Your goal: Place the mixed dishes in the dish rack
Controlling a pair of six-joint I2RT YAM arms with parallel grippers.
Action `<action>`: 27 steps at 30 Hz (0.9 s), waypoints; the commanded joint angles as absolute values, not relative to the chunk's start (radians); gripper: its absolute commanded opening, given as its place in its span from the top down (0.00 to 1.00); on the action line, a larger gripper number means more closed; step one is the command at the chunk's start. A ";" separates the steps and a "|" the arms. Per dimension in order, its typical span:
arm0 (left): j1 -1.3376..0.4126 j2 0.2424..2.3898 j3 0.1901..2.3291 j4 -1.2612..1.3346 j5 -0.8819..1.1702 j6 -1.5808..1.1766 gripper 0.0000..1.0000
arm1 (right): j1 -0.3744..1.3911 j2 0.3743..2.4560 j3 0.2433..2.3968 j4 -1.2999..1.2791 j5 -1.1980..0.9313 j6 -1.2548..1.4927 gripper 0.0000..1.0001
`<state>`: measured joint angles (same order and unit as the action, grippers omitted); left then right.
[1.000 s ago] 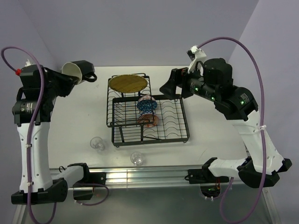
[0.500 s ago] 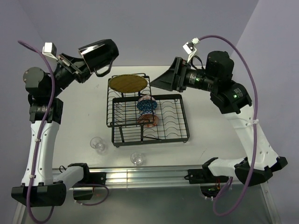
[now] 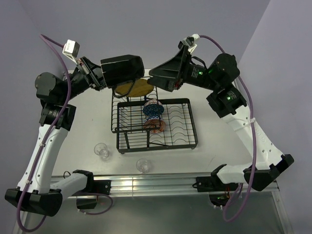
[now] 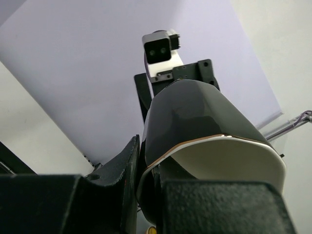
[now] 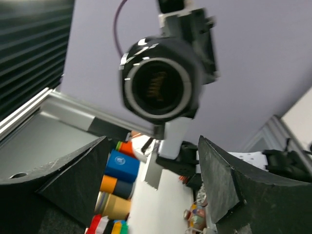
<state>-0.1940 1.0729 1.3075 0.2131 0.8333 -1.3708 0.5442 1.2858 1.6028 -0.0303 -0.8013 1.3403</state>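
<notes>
My left gripper (image 3: 104, 76) is shut on the rim of the black mug (image 3: 123, 71) with a cream inside (image 4: 229, 161). It holds the mug on its side, high above the back left of the dish rack (image 3: 181, 127). My right gripper (image 3: 156, 80) is open, just right of the mug and pointing at it. The right wrist view shows the mug's round base (image 5: 158, 87) ahead of the spread fingers (image 5: 234, 185). On the rack are a yellow plate (image 3: 137, 88), a blue patterned bowl (image 3: 153, 109) and an orange-red bowl (image 3: 157, 126). Two clear glass cups (image 3: 102, 150) (image 3: 143, 165) stand on the table.
The white table (image 3: 219, 126) ends at a metal rail (image 3: 156, 183) in front, where both arm bases sit. Purple cables loop above both arms. Rolls of coloured tape (image 5: 114, 185) show off the table in the right wrist view.
The left arm lifted the mug and swung it right, over the rack's back edge. The right gripper moved up and left toward the mug, its jaws a little narrower.
</notes>
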 commanded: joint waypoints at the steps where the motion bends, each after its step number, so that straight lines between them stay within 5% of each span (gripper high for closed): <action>1: -0.210 1.081 1.356 0.281 0.792 -1.324 1.00 | 0.597 1.293 1.640 0.097 -0.781 1.419 0.20; 10: -0.307 1.135 1.408 0.264 0.696 -1.267 1.00 | 0.744 1.336 1.681 0.037 -0.603 1.341 0.34; 27: -0.334 1.140 1.520 0.050 0.669 -1.119 1.00 | 0.761 1.335 1.752 -0.170 -0.548 1.131 0.40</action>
<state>-0.3225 1.1645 1.3907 0.0368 0.6609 -1.1793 0.7635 1.3823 1.7638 -0.1593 -0.5755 1.1820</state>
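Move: The left hand already pinches the mug by its rim, the mug's middle some 5 cm to the right of it, 2 cm farther out and 2 cm above. The open right gripper waits about 12 cm right of the left hand and 1 cm back. From the right hand the mug is roughly 8 cm left, 3 cm ahead and 3 cm higher. The round wooden tray in the rack lies about 26 cm farther out, 10 cm left and 46 cm below the right hand. Leftward, about 5 cm, the right gripper comes in to the mug's base end and its side nearer the arms, first drawing back a little and then partly returning forward; its open fingers narrow by roughly a quarter. The left hand keeps its rim pinch and carries the mug forward and right, some 3 cm each way, sinking slightly. Whether the right fingers touch the mug can't be seen. ##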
